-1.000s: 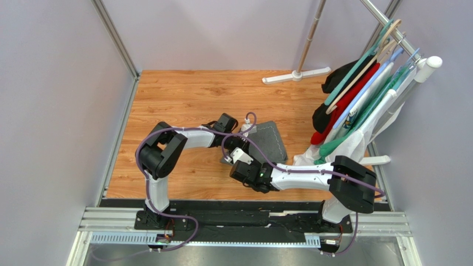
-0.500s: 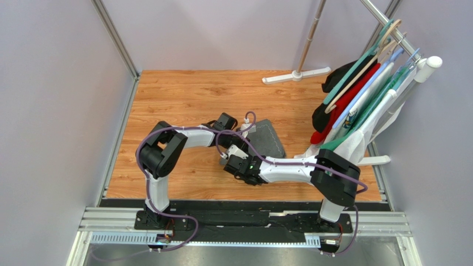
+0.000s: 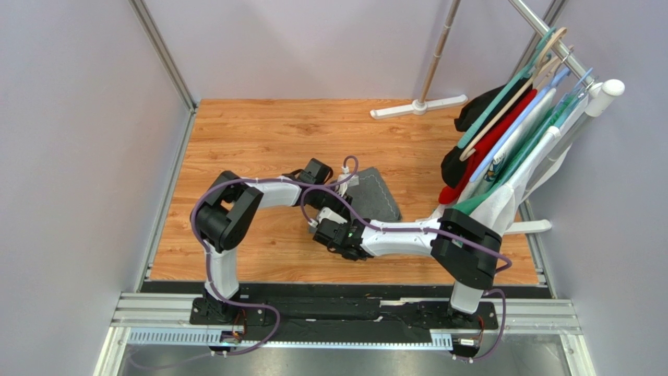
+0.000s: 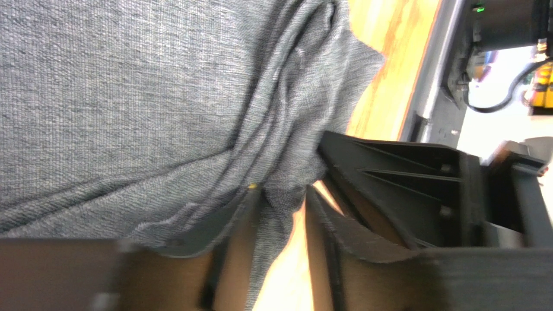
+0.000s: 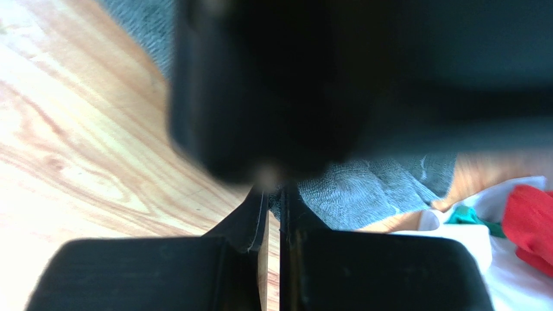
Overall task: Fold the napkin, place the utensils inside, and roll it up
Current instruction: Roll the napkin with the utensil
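Note:
The dark grey napkin lies bunched on the wooden table, right of centre. My left gripper is at its left edge. In the left wrist view the napkin fills the upper left. A loose flap of it hangs between the left gripper's parted fingers, with bare wood showing beside it. My right gripper meets the same corner from the near side. In the right wrist view the right gripper is shut, pinching the napkin's edge at its tips. The utensils are out of view.
A clothes rack with red, black and teal garments on hangers stands at the right. A white cloth hangs low beside the right arm. The rack's white foot lies at the back. Grey walls close in both sides, and a metal rail runs along the near edge.
The right arm moved slightly left at the napkin's near-left corner and its jaws closed there. The left gripper's jaws widened. The napkin shifted slightly left.

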Available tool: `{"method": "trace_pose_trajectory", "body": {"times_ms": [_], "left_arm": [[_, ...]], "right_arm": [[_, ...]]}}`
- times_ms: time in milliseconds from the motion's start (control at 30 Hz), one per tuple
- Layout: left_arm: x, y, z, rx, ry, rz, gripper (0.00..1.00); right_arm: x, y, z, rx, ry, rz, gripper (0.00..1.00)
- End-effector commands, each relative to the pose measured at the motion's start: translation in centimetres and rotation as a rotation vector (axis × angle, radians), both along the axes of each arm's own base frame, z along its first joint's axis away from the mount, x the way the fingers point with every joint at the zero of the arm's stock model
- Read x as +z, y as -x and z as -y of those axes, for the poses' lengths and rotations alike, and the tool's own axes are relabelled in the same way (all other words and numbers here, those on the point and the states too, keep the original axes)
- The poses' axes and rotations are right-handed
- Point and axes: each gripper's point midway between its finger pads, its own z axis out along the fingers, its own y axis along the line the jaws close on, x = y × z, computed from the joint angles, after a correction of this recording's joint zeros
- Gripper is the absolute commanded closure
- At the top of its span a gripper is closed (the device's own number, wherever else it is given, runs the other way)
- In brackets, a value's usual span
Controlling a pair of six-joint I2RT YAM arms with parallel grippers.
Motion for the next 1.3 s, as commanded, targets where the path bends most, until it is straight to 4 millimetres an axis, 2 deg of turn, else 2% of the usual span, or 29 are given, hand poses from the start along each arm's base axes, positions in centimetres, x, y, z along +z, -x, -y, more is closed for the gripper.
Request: {"method": "trace_pose_trajectory", "body": {"times_ms": [0,67,200,300,400,533,667,700,767,867,1100,1167,1200,1267], "left_arm": [[-5.3,-0.2,-5.5,0.14,-0.263,-0.027,0.47],[-4.1,-1.2,-5.1,0.178,-0.211,-0.024,0.34],[-3.3,-2.2,-4.7,0.224,-0.172,-0.04,0.13],[-2.7,-3.3,-4.9,0.275,-0.153,-0.03,0.09],[-1.2,-4.4,-4.6,0.305,-0.094,-0.01,0.06],[1.9,-6.2,-4.0,0.345,-0.023,0.082,0.04],[4.3,-8.7,-5.1,0.449,-0.027,0.172,0.03],[5.4,-9.4,-5.1,0.472,0.004,0.193,0.03],[6.2,-9.9,-5.5,0.492,0.018,0.203,0.03],[7.0,-10.3,-5.7,0.492,0.023,0.223,0.02],[11.0,-10.3,-3.7,0.457,0.21,0.245,0.02],[11.9,-10.5,-3.7,0.468,0.226,0.272,0.02],[13.2,-10.8,-4.1,0.493,0.236,0.319,0.02],[13.5,-10.8,-5.0,0.536,0.215,0.357,0.02]], "right_arm": [[-1.7,2.3,-1.9,0.078,-0.101,-0.169,1.0],[-1.5,3.0,-2.2,0.09,-0.138,-0.218,1.0],[-1.1,4.0,-2.8,0.096,-0.205,-0.293,1.0],[-0.7,4.5,-3.4,0.102,-0.258,-0.34,1.0],[-1.0,4.5,-3.6,0.094,-0.283,-0.373,1.0],[-1.2,4.8,-4.3,0.082,-0.347,-0.435,1.0],[-1.3,5.0,-4.5,0.061,-0.393,-0.474,1.0],[-1.3,5.0,-4.5,0.056,-0.409,-0.49,1.0],[-1.6,5.0,-4.4,0.047,-0.424,-0.506,1.0],[-2.1,5.1,-4.5,0.04,-0.435,-0.525,1.0],[-2.8,5.0,-4.9,0.008,-0.458,-0.549,1.0],[-2.8,4.9,-4.9,-0.008,-0.468,-0.555,1.0],[-2.7,5.0,-5.0,-0.014,-0.479,-0.564,1.0],[-2.8,4.8,-5.0,-0.027,-0.496,-0.57,1.0]]}}
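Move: The napkin's flat part lies about 4 cm ahead of the left hand and 6 cm to its right, just below the fingertips. For the right hand, its bunched edge is already between the fingers, and the flat part starts just beyond, its middle roughly 9 cm straight ahead. The napkin's near-left corner is some 14 cm to the right hand's left and level with it, or 9 cm left and 4 cm back from the left hand. The left hand opens and lifts away forward while the right drags its pinched cloth some 8 cm left. ##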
